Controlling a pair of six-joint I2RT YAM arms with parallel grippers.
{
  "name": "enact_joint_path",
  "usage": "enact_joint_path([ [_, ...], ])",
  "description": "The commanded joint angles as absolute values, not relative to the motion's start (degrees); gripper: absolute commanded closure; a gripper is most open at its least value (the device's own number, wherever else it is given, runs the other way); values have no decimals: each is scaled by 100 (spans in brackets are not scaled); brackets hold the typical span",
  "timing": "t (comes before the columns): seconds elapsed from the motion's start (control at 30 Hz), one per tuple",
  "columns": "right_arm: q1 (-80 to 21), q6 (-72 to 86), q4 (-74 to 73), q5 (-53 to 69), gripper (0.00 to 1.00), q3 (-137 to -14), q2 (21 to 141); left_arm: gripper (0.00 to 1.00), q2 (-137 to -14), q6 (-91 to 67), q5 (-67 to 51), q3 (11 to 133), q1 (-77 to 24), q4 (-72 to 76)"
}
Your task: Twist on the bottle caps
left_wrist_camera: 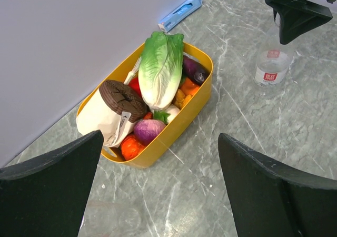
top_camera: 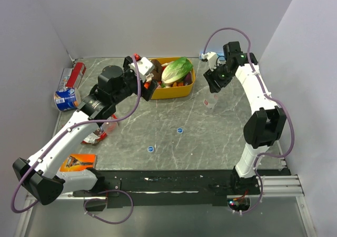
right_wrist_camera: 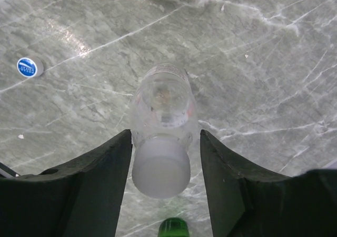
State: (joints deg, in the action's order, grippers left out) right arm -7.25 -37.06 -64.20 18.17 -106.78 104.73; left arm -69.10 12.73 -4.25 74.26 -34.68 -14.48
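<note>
A small clear bottle point(right_wrist_camera: 162, 102) with a red label stands upright on the marble table, right of the yellow tub; it also shows in the top view as the bottle point(top_camera: 210, 103). A whitish cap point(right_wrist_camera: 160, 166) sits on its neck. My right gripper point(right_wrist_camera: 165, 134) hangs over it, open, with a finger on each side of the cap and a narrow gap at both. Two blue caps point(top_camera: 180, 130) point(top_camera: 151, 149) lie loose mid-table, and one blue cap point(right_wrist_camera: 29, 67) shows in the right wrist view. My left gripper point(left_wrist_camera: 159, 137) is wide open and holds nothing, beside the tub.
The yellow tub point(left_wrist_camera: 181, 121) holds toy vegetables and a paper-wrapped roll. Against the left wall lie a blue can point(top_camera: 65, 99) and a red box point(top_camera: 78, 71). A red packet point(top_camera: 93, 138) and an orange package point(top_camera: 79, 162) lie by the left arm.
</note>
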Motion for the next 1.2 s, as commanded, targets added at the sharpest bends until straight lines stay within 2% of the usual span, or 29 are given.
enact_joint_path([
  [0.0,-729,-3647,-6249,1819,31,-10863,10459,4,-6873,1248,-501,7418,-3437,-1292],
  [0.1,-729,-3665,-6275,1907,13,-11020,10442,4,-6864,1266,-484,7418,-3428,-1336],
  [0.23,-721,-3700,-6354,1977,1,-11223,10284,4,-6803,1371,-422,7427,-3419,-1476],
  [0.4,-765,-3718,-6688,2337,0,-11846,9994,4,-6627,1380,-229,7506,-3288,-1810],
  [0.5,-931,-3692,-6435,2995,0,-11814,9565,4,-6399,1047,-27,7524,-2788,-1811],
  [0.6,-1404,-3244,-5390,3830,0,-11069,8933,4,-6214,721,474,7453,-2015,-1706],
  [0.67,-2063,-3094,-4793,4208,0,-10724,8737,4,-6214,790,650,7400,-1505,-1539],
  [0.77,-2969,-3076,-4510,4578,0,-10653,8780,4,-6582,1097,256,7759,-933,-1503],
  [0.9,-3822,-3023,-4140,4763,0,-10564,8929,4,-7722,1100,-87,9364,-100,-2510],
  [0.93,-3945,-3110,-4148,4755,0,-10538,8947,4,-8422,916,-192,10552,-10,-3027],
  [1.0,-4192,-3181,-4131,4633,0,-10346,8930,4,-9154,923,-631,11894,271,-4626],
  [1.03,-4253,-3199,-4035,4554,0,-10249,8912,4,-9776,1193,-746,13110,272,-5102],
  [1.07,-4306,-3269,-4025,4509,0,-10126,8912,4,-10008,1308,-834,13618,281,-5846],
  [1.1,-4350,-3304,-4008,4465,0,-10108,8947,4,-10159,1370,-765,13988,290,-6019],
  [1.17,-4360,-3357,-4034,4526,0,-10142,9078,4,-9855,1275,-267,13652,325,-5725],
])
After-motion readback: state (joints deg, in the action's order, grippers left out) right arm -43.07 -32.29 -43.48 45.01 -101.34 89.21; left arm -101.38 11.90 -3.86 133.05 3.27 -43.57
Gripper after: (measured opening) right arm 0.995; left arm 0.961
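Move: The capped bottle stands between the right hand's part-open fingers, its middle about 9 cm below. From that hand the nearer blue cap lies 12 cm back, 20 left, and the farther one 22 back, 35 left, both 19 down. From the left hand, a clear bottle lies about 7 cm ahead, 13 left, 26 below; the snack bag is level, 28 left, 34 down; the vegetable box 23 ahead, 9 right, 31 below. The capped bottle is left free as the right fingers spread fully; that hand rises clear, then sweeps some 27 cm left and 19 back over the nearer blue cap towards the farther, swinging its fingers counter-clockwise and up to point left, finally sinking slightly. Empty and open, the left hand swings left, then forward and up, turning nearly 40 degrees counter-clockwise. ##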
